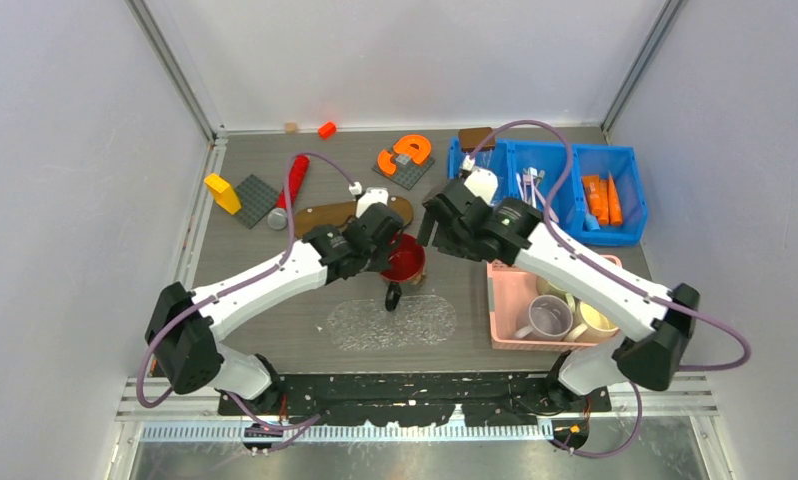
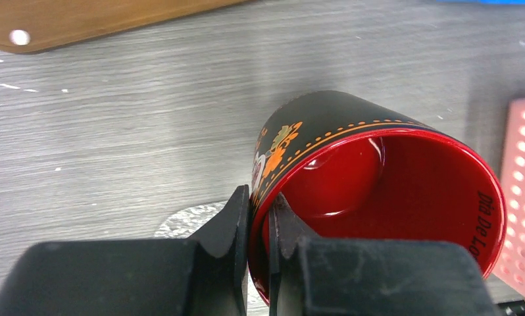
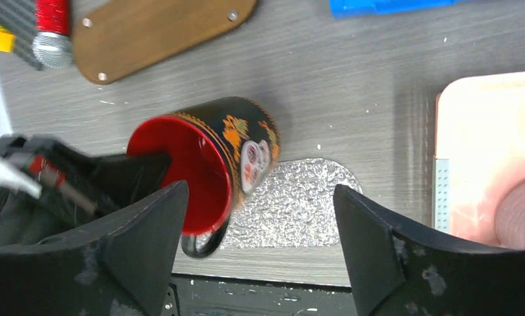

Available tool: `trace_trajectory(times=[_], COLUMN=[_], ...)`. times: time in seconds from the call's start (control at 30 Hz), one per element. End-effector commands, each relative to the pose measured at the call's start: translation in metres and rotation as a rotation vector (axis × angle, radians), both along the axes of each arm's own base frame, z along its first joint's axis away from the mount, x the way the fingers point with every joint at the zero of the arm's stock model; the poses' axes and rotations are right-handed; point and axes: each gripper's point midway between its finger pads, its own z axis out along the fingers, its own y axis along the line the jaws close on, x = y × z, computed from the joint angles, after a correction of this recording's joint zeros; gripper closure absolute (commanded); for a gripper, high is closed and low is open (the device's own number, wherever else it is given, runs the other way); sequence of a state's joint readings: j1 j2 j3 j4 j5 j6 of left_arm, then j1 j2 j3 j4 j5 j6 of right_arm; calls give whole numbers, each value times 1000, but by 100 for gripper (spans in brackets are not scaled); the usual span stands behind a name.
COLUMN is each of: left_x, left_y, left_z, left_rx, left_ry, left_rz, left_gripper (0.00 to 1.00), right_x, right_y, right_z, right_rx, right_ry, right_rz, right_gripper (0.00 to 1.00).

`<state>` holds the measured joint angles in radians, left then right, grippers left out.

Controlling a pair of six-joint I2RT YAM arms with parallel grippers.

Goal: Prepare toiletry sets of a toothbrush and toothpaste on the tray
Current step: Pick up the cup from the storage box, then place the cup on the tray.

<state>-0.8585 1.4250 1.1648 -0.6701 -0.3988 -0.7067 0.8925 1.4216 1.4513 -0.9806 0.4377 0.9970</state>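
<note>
My left gripper (image 2: 260,201) is shut on the rim of a black mug with a red inside (image 2: 378,171), one finger outside the wall and one inside. From above, the mug (image 1: 406,262) hangs tilted over the far edge of the silvery tray (image 1: 390,322), held by the left gripper (image 1: 387,246). My right gripper (image 3: 260,197) stands open just above and right of the mug (image 3: 207,151), nothing between its fingers. White toothbrushes (image 1: 528,185) lie in the middle blue bin, orange toothpaste tubes (image 1: 602,198) in the right bin.
A pink basket (image 1: 499,300) with pale mugs stands right of the tray. A brown wooden board (image 1: 325,213) lies behind the mug. Orange blocks, a yellow block, a red-handled tool and grey plates sit at the back left.
</note>
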Motion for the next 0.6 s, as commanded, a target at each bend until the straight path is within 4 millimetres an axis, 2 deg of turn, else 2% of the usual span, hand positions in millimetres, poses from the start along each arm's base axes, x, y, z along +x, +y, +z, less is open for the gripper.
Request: trace_trajectory(times=[0.0, 0.03, 0.1, 0.27, 0.4, 0.57], left_x=[35, 40, 49, 77, 107, 140], left_y=[11, 18, 32, 73, 112, 150], left_z=[59, 62, 68, 83, 94, 86], left_rx=[-114, -110, -106, -105, -121, -173], left_ry=[-118, -122, -127, -145, -155, -116], left_rz=[58, 72, 97, 189, 288, 373], left_gripper=[100, 100, 100, 100, 100, 100], right_x=[9, 8, 6, 0, -4, -11], right_y=[-11, -17, -28, -65, -94, -114], right_z=[44, 48, 53, 62, 62, 67], right_rx=[96, 105, 100, 40, -4, 7], right_ry=[-186, -216, -260, -354, -420, -472], right_rz=[-12, -19, -26, -70, -125, -163], right_gripper=[8, 3, 1, 0, 0, 0])
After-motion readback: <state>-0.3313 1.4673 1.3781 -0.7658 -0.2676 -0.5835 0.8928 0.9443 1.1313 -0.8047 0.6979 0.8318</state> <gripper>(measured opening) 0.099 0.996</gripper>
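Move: The brown board, which the left gripper's red cup is being carried towards, lies some 16 cm ahead, 9 cm left and 14 cm below that gripper. The red microphone is about 24 cm ahead and 23 cm left of it, the silver mat 8 cm behind. For the empty right gripper, the pink storage box is centred about 29 cm right, level with it, and the red cup 7 cm left, 9 cm lower. Keep the left fingers pinched on the red cup's rim and swing it left and forward towards the brown board, about 17 cm, lifting some 5 cm from midway and turning counter-clockwise. Meanwhile draw the right gripper away from the cup, first up, then mainly right towards the pink box, opening it fully and tipping its fingers up to point more forward. ##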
